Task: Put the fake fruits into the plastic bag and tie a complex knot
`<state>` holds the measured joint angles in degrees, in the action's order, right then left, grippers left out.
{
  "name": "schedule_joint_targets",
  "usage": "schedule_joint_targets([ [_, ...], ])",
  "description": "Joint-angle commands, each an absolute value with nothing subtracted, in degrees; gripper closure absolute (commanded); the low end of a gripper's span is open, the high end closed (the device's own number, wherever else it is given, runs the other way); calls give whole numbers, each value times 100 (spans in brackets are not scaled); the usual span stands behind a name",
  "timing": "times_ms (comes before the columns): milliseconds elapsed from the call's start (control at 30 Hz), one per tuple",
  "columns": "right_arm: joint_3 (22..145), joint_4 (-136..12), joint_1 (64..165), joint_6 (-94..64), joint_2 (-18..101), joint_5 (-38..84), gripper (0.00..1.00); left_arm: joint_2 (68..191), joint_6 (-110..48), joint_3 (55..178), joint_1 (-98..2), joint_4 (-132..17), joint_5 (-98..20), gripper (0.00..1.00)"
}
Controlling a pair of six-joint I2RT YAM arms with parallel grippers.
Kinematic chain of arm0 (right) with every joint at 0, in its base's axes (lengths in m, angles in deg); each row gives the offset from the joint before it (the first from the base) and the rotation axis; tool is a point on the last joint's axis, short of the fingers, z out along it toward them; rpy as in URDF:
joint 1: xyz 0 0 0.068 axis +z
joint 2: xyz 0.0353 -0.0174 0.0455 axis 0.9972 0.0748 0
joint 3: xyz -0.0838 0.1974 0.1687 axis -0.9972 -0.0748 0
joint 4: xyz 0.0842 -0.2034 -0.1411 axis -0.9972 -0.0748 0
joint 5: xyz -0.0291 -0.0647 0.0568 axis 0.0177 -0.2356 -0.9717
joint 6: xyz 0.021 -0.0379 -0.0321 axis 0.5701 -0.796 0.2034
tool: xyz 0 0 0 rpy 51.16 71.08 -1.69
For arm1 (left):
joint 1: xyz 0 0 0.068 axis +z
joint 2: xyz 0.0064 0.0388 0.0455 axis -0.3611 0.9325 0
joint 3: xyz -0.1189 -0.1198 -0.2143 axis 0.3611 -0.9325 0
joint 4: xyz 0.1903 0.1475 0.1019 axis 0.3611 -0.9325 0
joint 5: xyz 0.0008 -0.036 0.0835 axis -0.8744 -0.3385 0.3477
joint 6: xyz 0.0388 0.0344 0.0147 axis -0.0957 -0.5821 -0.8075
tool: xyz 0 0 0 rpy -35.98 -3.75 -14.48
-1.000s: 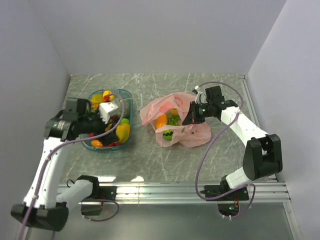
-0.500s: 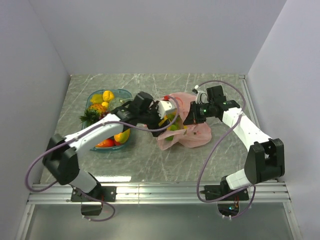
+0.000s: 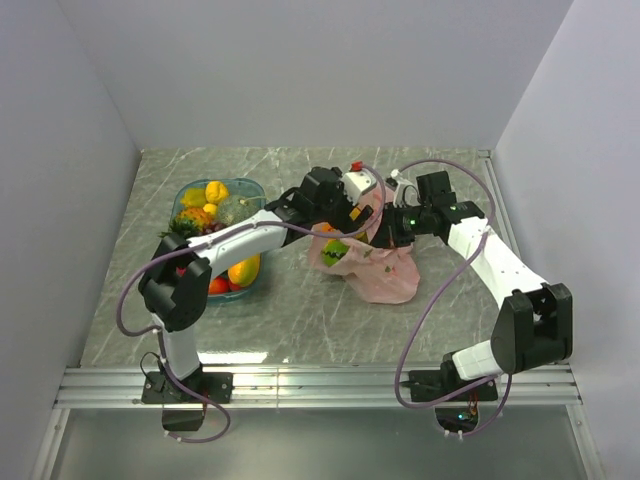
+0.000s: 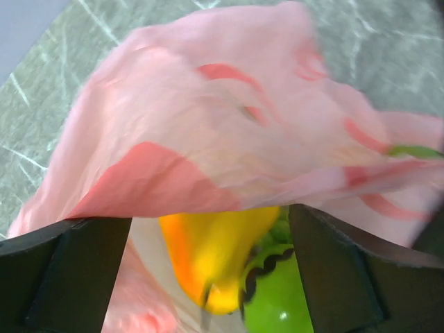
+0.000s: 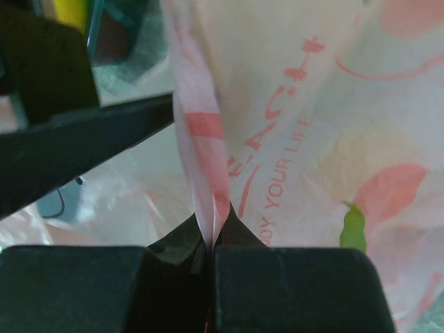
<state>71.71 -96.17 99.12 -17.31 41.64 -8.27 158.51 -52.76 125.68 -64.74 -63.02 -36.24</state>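
The pink plastic bag (image 3: 375,270) lies at mid-table with its mouth held up. My right gripper (image 3: 383,232) is shut on a fold of the bag's rim (image 5: 211,208). My left gripper (image 3: 338,222) hangs over the bag mouth with its jaws wide open (image 4: 208,225). A yellow-orange mango (image 4: 208,257) shows blurred between the black fingers (image 4: 62,277), clear of the left one, above a green fruit (image 4: 284,305) inside the bag. More fake fruits (image 3: 243,270) lie in the teal tray (image 3: 252,186). No knot shows.
The teal tray stands left of the bag and holds a yellow fruit (image 3: 215,190) and red pieces (image 3: 215,286). The left arm (image 3: 240,240) reaches across the tray's right side. Grey walls close in the table on three sides.
My left arm has swung right from the tray to the bag mouth with a fruit, and its jaws have spread wider. The right gripper has kept its hold and lifted the rim slightly.
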Motion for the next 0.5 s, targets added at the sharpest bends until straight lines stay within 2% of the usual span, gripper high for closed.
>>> schedule_joint_targets([
  [0, 7396, -9641, 9767, -1831, 4043, -957, 100, 15921, -5179, 12997, -6432, -6229, -3283, 1],
  [167, 7598, -9659, 9767, -1910, 4281, -922, 100, 15071, -5101, 12716, -6072, -6975, -4556, 1],
  [300, 7748, -9790, 9758, -2147, 4492, -843, 100, 14340, -4723, 12655, -5327, -7740, -5189, 1],
  [400, 7950, -9896, 9705, -2533, 4659, -703, 100, 13926, -4968, 12610, -4809, -8171, -5514, 2],
  [467, 8090, -9879, 9653, -2657, 4781, -474, 100, 13917, -5362, 12689, -4456, -8881, -6197, 4],
])
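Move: The basket of remaining fruits lies roughly 31 cm to the left of the empty left hand, 4 cm back and some 13 cm lower. Its large mango is about 24 cm left and 11 cm back, the netted melon 26 cm left and 3 cm ahead. The bag's middle is about 5 cm right, 7 cm back and 12 cm below. From the right hand, the basket is some 38 cm left, 5 cm ahead and 12 cm lower. The bag's mouth, where the left fingers already hang wide open, is left behind: after a brief hover the left hand pulls out to its left by about 12 cm while climbing some 9 cm, speeding up towards the basket with hardly any wrist turn, fingers still wide. The right hand keeps its pinch on the bag's rim and carries it about 2.5 cm forward. ##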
